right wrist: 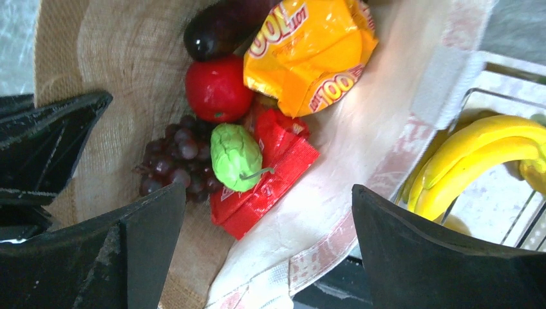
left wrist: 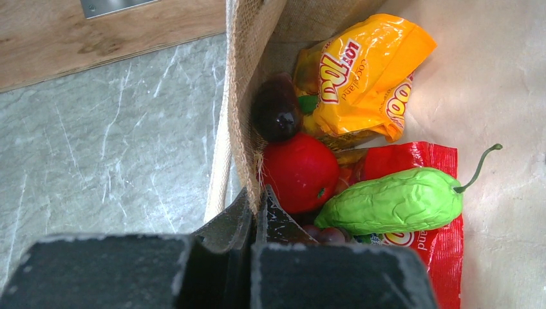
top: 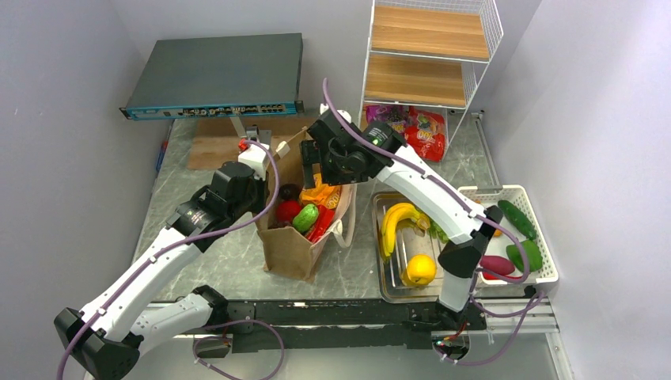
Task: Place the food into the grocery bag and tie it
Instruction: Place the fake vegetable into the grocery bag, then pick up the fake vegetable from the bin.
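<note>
The brown grocery bag (top: 289,249) stands open mid-table. My left gripper (left wrist: 261,199) is shut on the bag's left rim (left wrist: 248,96), beside a cream rope handle (left wrist: 216,167). Above the bag's mouth hovers my right gripper (right wrist: 267,212), open and holding nothing. Food lies inside: an orange snack packet (right wrist: 309,51) on top at the far end, a red apple (right wrist: 217,90), a dark purple fruit (right wrist: 212,32), grapes (right wrist: 170,164), a wrinkled green vegetable (right wrist: 235,156) and a red packet (right wrist: 270,174).
A metal tray (top: 388,289) right of the bag holds bananas (top: 399,222) and a yellow fruit (top: 419,269). A white basket (top: 546,253) further right holds cucumbers (top: 518,218). More snack packets (top: 419,131) lie under the wire shelf (top: 427,55). A wooden board (top: 221,142) lies behind the bag.
</note>
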Controlling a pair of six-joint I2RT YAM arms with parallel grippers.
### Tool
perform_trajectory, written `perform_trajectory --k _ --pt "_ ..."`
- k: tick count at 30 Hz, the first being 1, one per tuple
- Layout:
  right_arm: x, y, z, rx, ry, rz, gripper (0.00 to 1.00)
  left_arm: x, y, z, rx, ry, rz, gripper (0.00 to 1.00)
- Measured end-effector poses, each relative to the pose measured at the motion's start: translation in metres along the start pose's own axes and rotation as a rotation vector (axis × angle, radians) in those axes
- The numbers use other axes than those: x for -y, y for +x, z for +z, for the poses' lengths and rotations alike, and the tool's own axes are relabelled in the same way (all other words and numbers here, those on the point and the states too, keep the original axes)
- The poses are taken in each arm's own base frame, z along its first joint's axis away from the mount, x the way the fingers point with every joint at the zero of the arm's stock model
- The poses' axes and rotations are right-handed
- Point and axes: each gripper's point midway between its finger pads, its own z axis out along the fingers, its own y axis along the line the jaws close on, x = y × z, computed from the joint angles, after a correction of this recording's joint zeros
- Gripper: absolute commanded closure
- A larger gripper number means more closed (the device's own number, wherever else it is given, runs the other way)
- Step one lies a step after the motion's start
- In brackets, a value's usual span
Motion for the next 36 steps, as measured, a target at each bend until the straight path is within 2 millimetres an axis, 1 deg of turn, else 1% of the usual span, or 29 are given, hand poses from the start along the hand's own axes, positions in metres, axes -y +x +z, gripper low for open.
perform_trajectory --k 4,8,10,13,15,18,20,22,24,27,29,36 --pt "0.010 -0.009 -0.010 0.062 0.033 0.011 0.00 0.000 0.000 0.000 0.000 0.000 0.000 1.00" --pt "0.028 -0.009 -0.027 0.114 0.067 0.032 0.01 0.000 0.000 0.000 0.000 0.001 0.001 1.00" --pt "0.038 -0.009 -0.037 0.143 0.086 0.050 0.04 0.000 0.000 0.000 0.000 0.000 0.001 1.00" --pt "0.050 -0.006 -0.044 0.168 0.118 0.076 0.12 0.000 0.000 0.000 0.000 0.001 0.000 1.00" --pt "0.055 -0.002 -0.040 0.164 0.141 0.089 0.17 0.000 0.000 0.000 0.000 0.000 0.000 1.00" --pt "0.063 0.014 -0.024 0.117 0.182 0.091 0.20 0.000 0.000 0.000 0.000 0.000 0.001 1.00" --pt "0.068 0.028 -0.010 0.078 0.206 0.087 0.24 0.000 0.000 0.000 0.000 0.000 0.001 1.00" --pt "0.070 0.036 -0.001 0.057 0.218 0.086 0.35 0.000 0.000 0.000 0.000 0.000 0.001 1.00" --pt "0.070 0.040 0.005 0.048 0.217 0.091 0.50 0.000 0.000 0.000 0.000 0.000 0.000 1.00" --pt "0.066 0.039 0.009 0.054 0.199 0.105 0.72 0.000 0.000 0.000 -0.001 0.000 0.001 1.00" --pt "0.063 0.037 0.011 0.061 0.188 0.109 0.99 0.000 0.000 0.000 0.000 0.000 0.001 1.00" --pt "0.058 0.030 0.010 0.085 0.165 0.115 1.00 0.000 0.000 0.000 0.001 0.000 0.001 1.00"
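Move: The grocery bag's right rim is about 6 cm to the right of the open right hand, roughly 1 cm back and 4 cm below. From the same hand, the green vegetable is some 3 cm back, 3 cm left and 16 below; the orange snack bag about 3 ahead, sideways level, 14 below; the bananas level ahead, 20 right, 24 below. From the left hand, that right rim lies about 16 cm right, level in depth and height. The bag's right rim is what the right hand goes for: it swings right about 7 cm, rising 3 cm on the way and turning some 10 degrees clockwise, then drops about 7 cm over the rim. Its wide-open fingers close fully and pinch the rim, easing 1.5 cm back left. The left hand stays still, keeping its pinch on the left rim. ##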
